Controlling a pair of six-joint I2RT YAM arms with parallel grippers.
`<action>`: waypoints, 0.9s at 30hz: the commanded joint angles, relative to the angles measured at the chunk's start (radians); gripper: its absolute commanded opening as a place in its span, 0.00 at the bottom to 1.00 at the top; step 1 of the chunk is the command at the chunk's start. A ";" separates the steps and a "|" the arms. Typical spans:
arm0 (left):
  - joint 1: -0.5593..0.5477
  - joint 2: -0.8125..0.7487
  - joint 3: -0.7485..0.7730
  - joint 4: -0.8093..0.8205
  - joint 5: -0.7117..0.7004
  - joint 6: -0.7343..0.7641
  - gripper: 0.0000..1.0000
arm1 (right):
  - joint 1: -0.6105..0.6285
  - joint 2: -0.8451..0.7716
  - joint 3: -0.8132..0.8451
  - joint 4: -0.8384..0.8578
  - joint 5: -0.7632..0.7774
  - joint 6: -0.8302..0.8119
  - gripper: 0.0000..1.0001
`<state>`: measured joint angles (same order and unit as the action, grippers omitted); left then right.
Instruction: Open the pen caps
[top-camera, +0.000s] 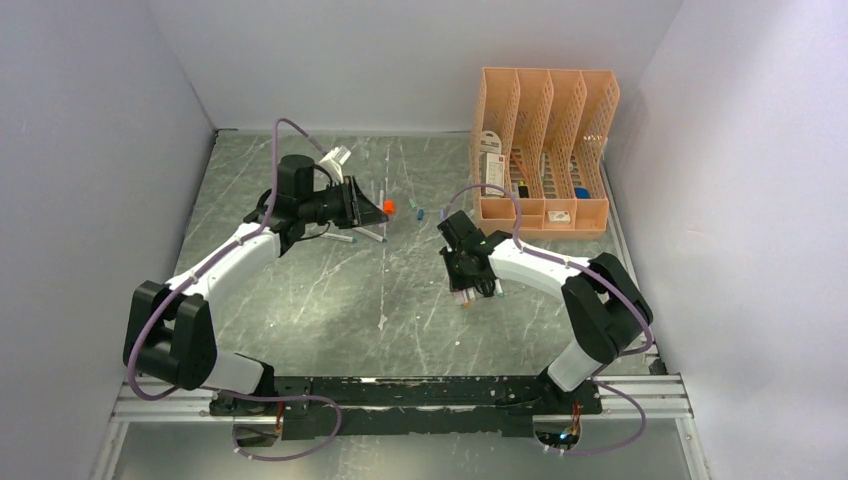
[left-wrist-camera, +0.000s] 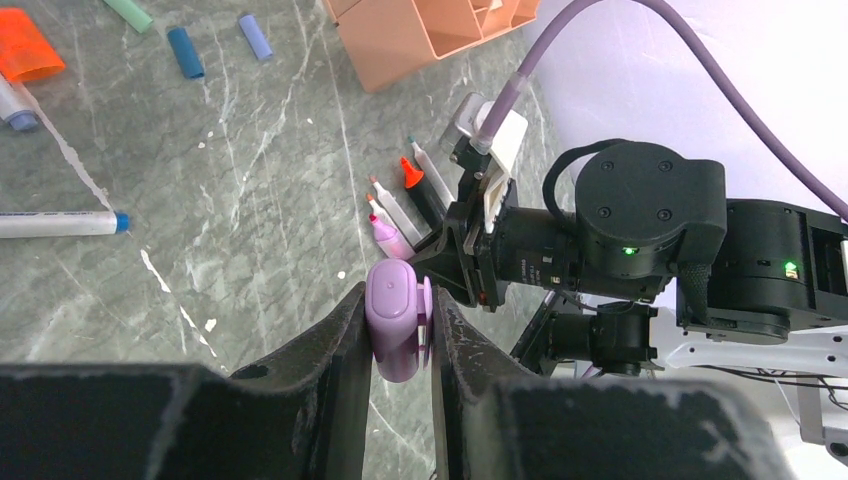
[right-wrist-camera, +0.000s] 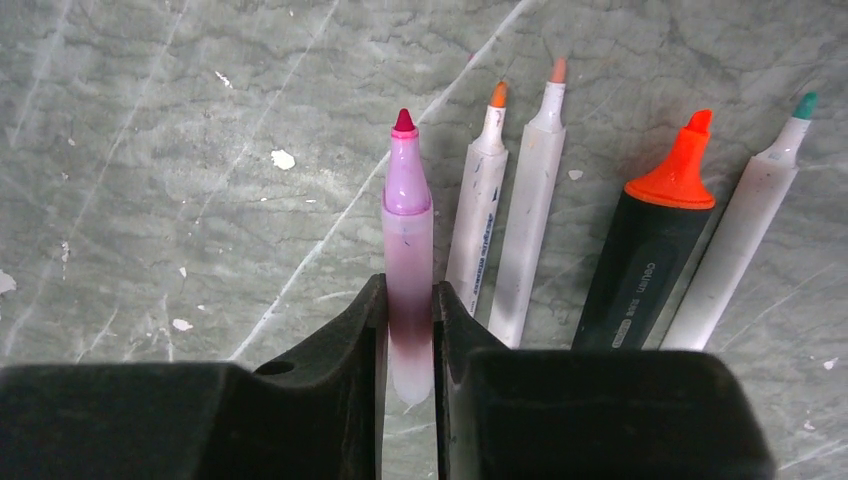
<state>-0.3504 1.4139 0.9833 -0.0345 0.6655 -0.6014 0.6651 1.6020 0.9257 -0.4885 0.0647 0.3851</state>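
My left gripper (left-wrist-camera: 400, 298) is shut on a lilac pen cap (left-wrist-camera: 392, 335), held above the table and apart from its pen. My right gripper (right-wrist-camera: 410, 288) is shut on the barrel of an uncapped pink pen (right-wrist-camera: 407, 190), whose red tip points away from me. Beside it lie uncapped pens: two white ones with orange tips (right-wrist-camera: 478, 210), a stubby black one with an orange tip (right-wrist-camera: 650, 250) and a white one with a green tip (right-wrist-camera: 745, 240). Loose caps lie on the table: orange (left-wrist-camera: 25, 45), green (left-wrist-camera: 128, 12), blue (left-wrist-camera: 185, 52) and pale blue (left-wrist-camera: 255, 35). In the top view the left gripper (top-camera: 372, 212) and right gripper (top-camera: 465, 285) are apart.
A peach mesh file organiser (top-camera: 545, 150) stands at the back right. A white pen with a blue end (left-wrist-camera: 60, 223) lies near the left gripper, and more pens (top-camera: 350, 238) lie below it in the top view. White walls close in the table on three sides.
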 joint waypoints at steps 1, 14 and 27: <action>-0.004 0.011 -0.010 0.021 0.005 0.008 0.20 | 0.008 0.011 0.024 0.021 0.049 0.010 0.18; -0.004 0.016 -0.023 0.042 0.007 -0.007 0.20 | 0.008 -0.009 0.019 0.019 0.058 0.018 0.31; -0.010 0.079 -0.003 0.048 0.009 -0.004 0.20 | 0.007 -0.131 0.106 -0.050 0.031 0.008 0.49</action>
<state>-0.3508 1.4605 0.9653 -0.0051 0.6659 -0.6094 0.6689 1.5318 0.9833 -0.5240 0.0998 0.3954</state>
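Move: The right hand, just above the table, has the uncapped pink highlighter between its fingers, its middle only about 1 cm ahead of the grip. The orange-tipped marker lies about 3 cm ahead and 2 cm to the right, the pale-tipped marker 3 cm ahead and 4 cm right, and the black highlighter 3 cm ahead and 7 cm right. From the left hand, the pink highlighter lies some 7 cm back, 14 cm to the right and 19 cm below. The right hand stays low beside the row of open markers and spreads its fingers, letting go of the pink highlighter with less than 1 cm of forward drift, then rises about 3.5 cm off it, easing slightly forward with the fingers still opening. The left hand keeps its pinch on the pink cap and sinks some 2 cm over the table. ##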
